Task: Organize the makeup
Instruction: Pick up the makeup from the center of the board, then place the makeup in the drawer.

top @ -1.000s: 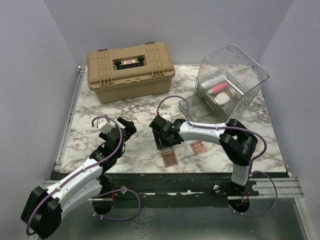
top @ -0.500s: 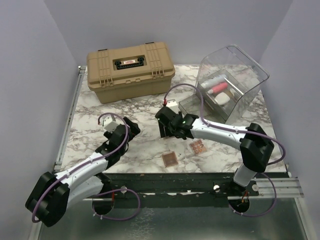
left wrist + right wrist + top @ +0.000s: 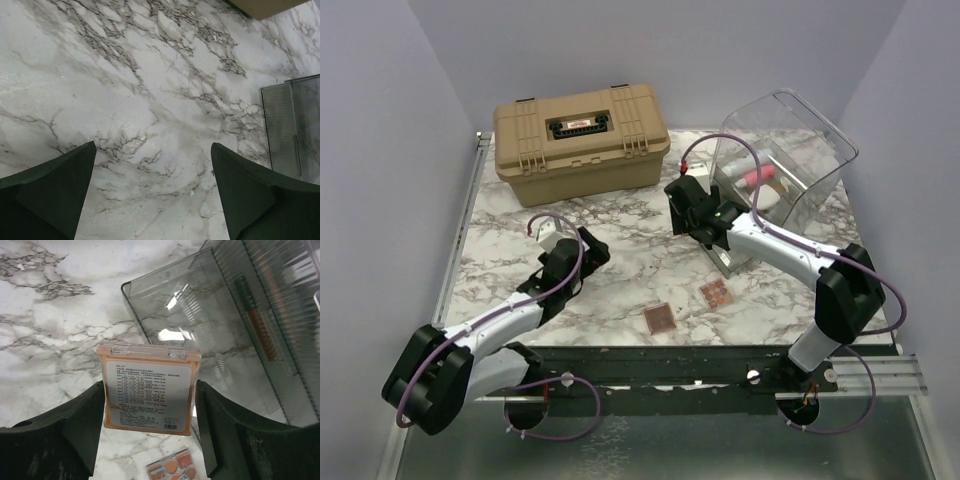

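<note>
My right gripper (image 3: 150, 407) is shut on a peach eyeshadow palette (image 3: 148, 385), held upright with its label facing the camera, just before the pulled-out grey drawer (image 3: 200, 335). In the top view the right gripper (image 3: 705, 218) hovers at the clear bin's (image 3: 795, 135) front. Two more palettes (image 3: 659, 318) (image 3: 716, 293) lie flat near the front edge; one palette (image 3: 173, 469) shows below the held one. A pink tube (image 3: 757, 176) and a white piece (image 3: 769, 198) sit inside the bin, and a red-black reflection (image 3: 257, 320) shows in its ribbed wall. My left gripper (image 3: 592, 250) (image 3: 152, 165) is open over bare marble.
A large tan hard case (image 3: 580, 135) stands shut at the back left; its corner (image 3: 265, 5) shows in the left wrist view. The drawer's corner (image 3: 282, 125) lies to the right of the left gripper. The marble table (image 3: 500, 250) ends at a metal rail on the left.
My right gripper lifted the palette from the near middle of the table and carried it back-right to the drawer. The left arm stretched forward and to the right, still open.
</note>
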Tool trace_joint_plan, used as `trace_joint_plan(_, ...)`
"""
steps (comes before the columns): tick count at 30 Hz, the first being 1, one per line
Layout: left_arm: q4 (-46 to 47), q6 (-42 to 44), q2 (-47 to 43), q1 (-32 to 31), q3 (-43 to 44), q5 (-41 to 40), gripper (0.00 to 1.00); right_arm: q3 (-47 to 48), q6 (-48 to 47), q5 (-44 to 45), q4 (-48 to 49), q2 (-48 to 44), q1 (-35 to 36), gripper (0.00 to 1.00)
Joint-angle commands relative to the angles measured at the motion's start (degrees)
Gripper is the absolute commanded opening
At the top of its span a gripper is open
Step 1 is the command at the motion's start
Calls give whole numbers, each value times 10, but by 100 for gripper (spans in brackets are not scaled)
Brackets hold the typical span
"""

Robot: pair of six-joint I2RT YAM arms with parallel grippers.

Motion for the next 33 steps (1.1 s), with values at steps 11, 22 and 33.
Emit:
trace_joint_plan(11, -19, 12, -3, 4, 38, 64, 99, 15, -263, 9, 99, 58, -66, 60)
trace_joint_plan(22, -45, 29, -49, 6, 25, 76, 99, 29, -345, -29, 118, 122, -87, 62)
trace_joint_plan(33, -43, 29, -37, 9, 28, 82, 99, -11, -396, -89, 144, 120, -97, 66)
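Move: The makeup compact is already pinched in the right gripper. The empty front compartment of the clear organizer, where it goes, has its middle about 4 cm ahead, 6 cm right and 11 cm below. The pencils in the next slot lie roughly 7 cm ahead and 12 right; the eyeshadow palette on the table lies some 12 cm back and 4 right, 13 below. From the left gripper the compartment is about 9 cm ahead, 26 right and 5 below. Carry the gripped compact forward about 7 cm and rightward 4 to 5 cm over the front compartment, rolling the right wrist some 30 degrees counter-clockwise to square it with the tray walls. Sink mostly in the second half, about 5 cm in all, keeping the grip. Shift the empty, open left gripper 2 cm right and raise it about 3 cm. ##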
